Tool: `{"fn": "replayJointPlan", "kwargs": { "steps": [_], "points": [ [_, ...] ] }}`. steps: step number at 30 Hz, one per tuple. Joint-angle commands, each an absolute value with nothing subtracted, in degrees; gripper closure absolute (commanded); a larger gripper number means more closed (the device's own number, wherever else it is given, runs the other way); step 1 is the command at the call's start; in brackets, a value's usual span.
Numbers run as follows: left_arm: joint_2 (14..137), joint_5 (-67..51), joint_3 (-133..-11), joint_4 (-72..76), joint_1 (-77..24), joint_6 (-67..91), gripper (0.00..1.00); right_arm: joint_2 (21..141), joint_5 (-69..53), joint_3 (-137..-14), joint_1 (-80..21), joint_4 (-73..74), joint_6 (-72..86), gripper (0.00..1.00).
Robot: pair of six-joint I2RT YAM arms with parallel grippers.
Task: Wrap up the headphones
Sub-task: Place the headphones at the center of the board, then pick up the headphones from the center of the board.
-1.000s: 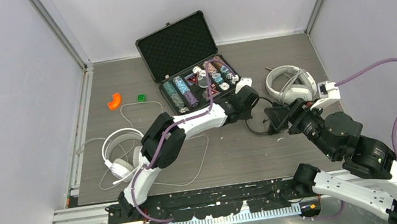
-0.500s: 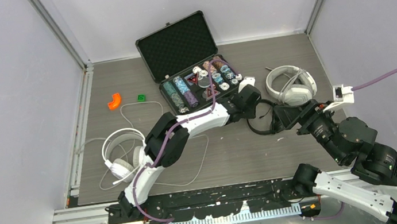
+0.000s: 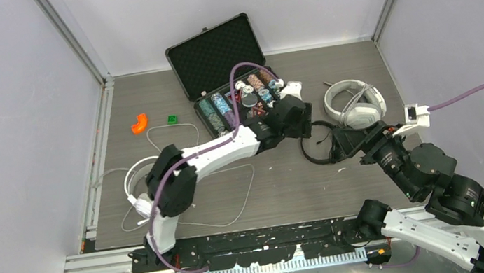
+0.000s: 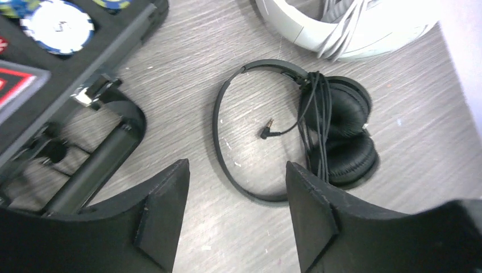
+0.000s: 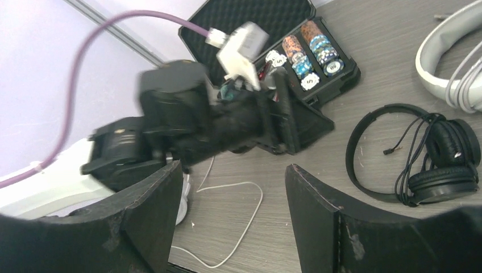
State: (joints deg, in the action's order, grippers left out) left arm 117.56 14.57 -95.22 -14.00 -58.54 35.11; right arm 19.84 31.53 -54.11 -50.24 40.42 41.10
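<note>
The slim black headphones [image 4: 336, 129] lie flat on the table with their cord wound round the two stacked ear cups; the plug [image 4: 266, 132] rests loose inside the band. My left gripper [image 4: 236, 170] hovers open above and just short of the band [image 3: 307, 150], holding nothing. My right gripper [image 5: 230, 170] is open and empty too, and stands to the right of the black headphones [image 5: 440, 159]. The bulky white-grey headphones [image 3: 355, 104] sit behind them, cord wrapped. The white round-cup headphones [image 3: 144, 206] lie at the left with their cable [image 5: 244, 222] spread loose, partly hidden by my left arm.
An open black case [image 3: 215, 59] of poker chips stands at the back centre, its handle [image 4: 96, 165] close to my left gripper. An orange piece [image 3: 139, 124] and a green block [image 3: 172, 119] lie at the back left. Walls close in left, right and behind.
My left gripper has opened and risen, staying near the black headphones. My right gripper shifted only slightly to the right, open throughout.
</note>
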Motion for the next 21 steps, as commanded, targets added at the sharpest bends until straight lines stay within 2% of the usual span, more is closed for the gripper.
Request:
{"fn": "replayJointPlan", "kwargs": {
  "steps": [1,3,4,5,9,12,16,21],
  "points": [
    [107.69,19.59,-90.0,-14.18,-57.65,33.42,0.32,20.11,33.86,-52.07,-50.23,39.49,46.44,0.29],
    [103.89,22.52,-87.55,-18.28,-57.22,32.99,0.17,20.94,33.03,-51.27,-50.24,39.97,47.75,0.29],
    [101.73,24.33,-86.35,-20.65,-57.03,32.38,0.05,21.45,32.29,-50.86,-50.26,39.99,47.99,0.29],
    [98.98,26.94,-85.29,-23.04,-56.85,31.49,0.01,22.03,31.55,-50.46,-50.26,39.97,48.4,0.29],
    [90.72,36.73,-82.44,-34.08,-56.39,29.85,0.0,24.49,29.97,-48.82,-50.26,38.99,49.61,0.3],
    [84.72,43.53,-80.41,-45.4,-55.35,35.03,0.0,27.01,28.49,-46.82,-50.22,36.97,49.48,0.3],
    [76.47,44.2,-75.97,-56.06,-50.62,43.66,0.0,30.64,24.06,-45.06,-50.26,33.08,49.11,0.3],
    [63.08,39.12,-66.48,-59.0,-41.04,45.43,0.01,34.79,20.48,-43.98,-50.27,30.2,49.34,0.3]
  ]
}}
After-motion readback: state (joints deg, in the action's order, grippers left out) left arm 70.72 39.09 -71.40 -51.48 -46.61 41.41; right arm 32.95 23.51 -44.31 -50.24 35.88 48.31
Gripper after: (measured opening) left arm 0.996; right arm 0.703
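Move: The loose white headphones lie about 48 cm to the left of my left hand, 10 cm back and 9 cm below. The wrapped black headphones I have just left are 8 cm to its right, about level; the wrapped white pair is 21 cm right and 10 cm ahead, the chip case 16 cm left and 15 cm ahead. From my right hand, the loose white headphones are 48 cm left, 5 cm ahead and 28 cm below. I swing my left hand some 32 cm left towards the loose white headphones, away from the black ones, rising about 10 cm mostly early on and drawing back a little; it turns some 35 degrees counter-clockwise while its fingers spread fully. My right hand sinks about 10 cm and eases 7 cm left over the board, fingers tipping down and staying open. ##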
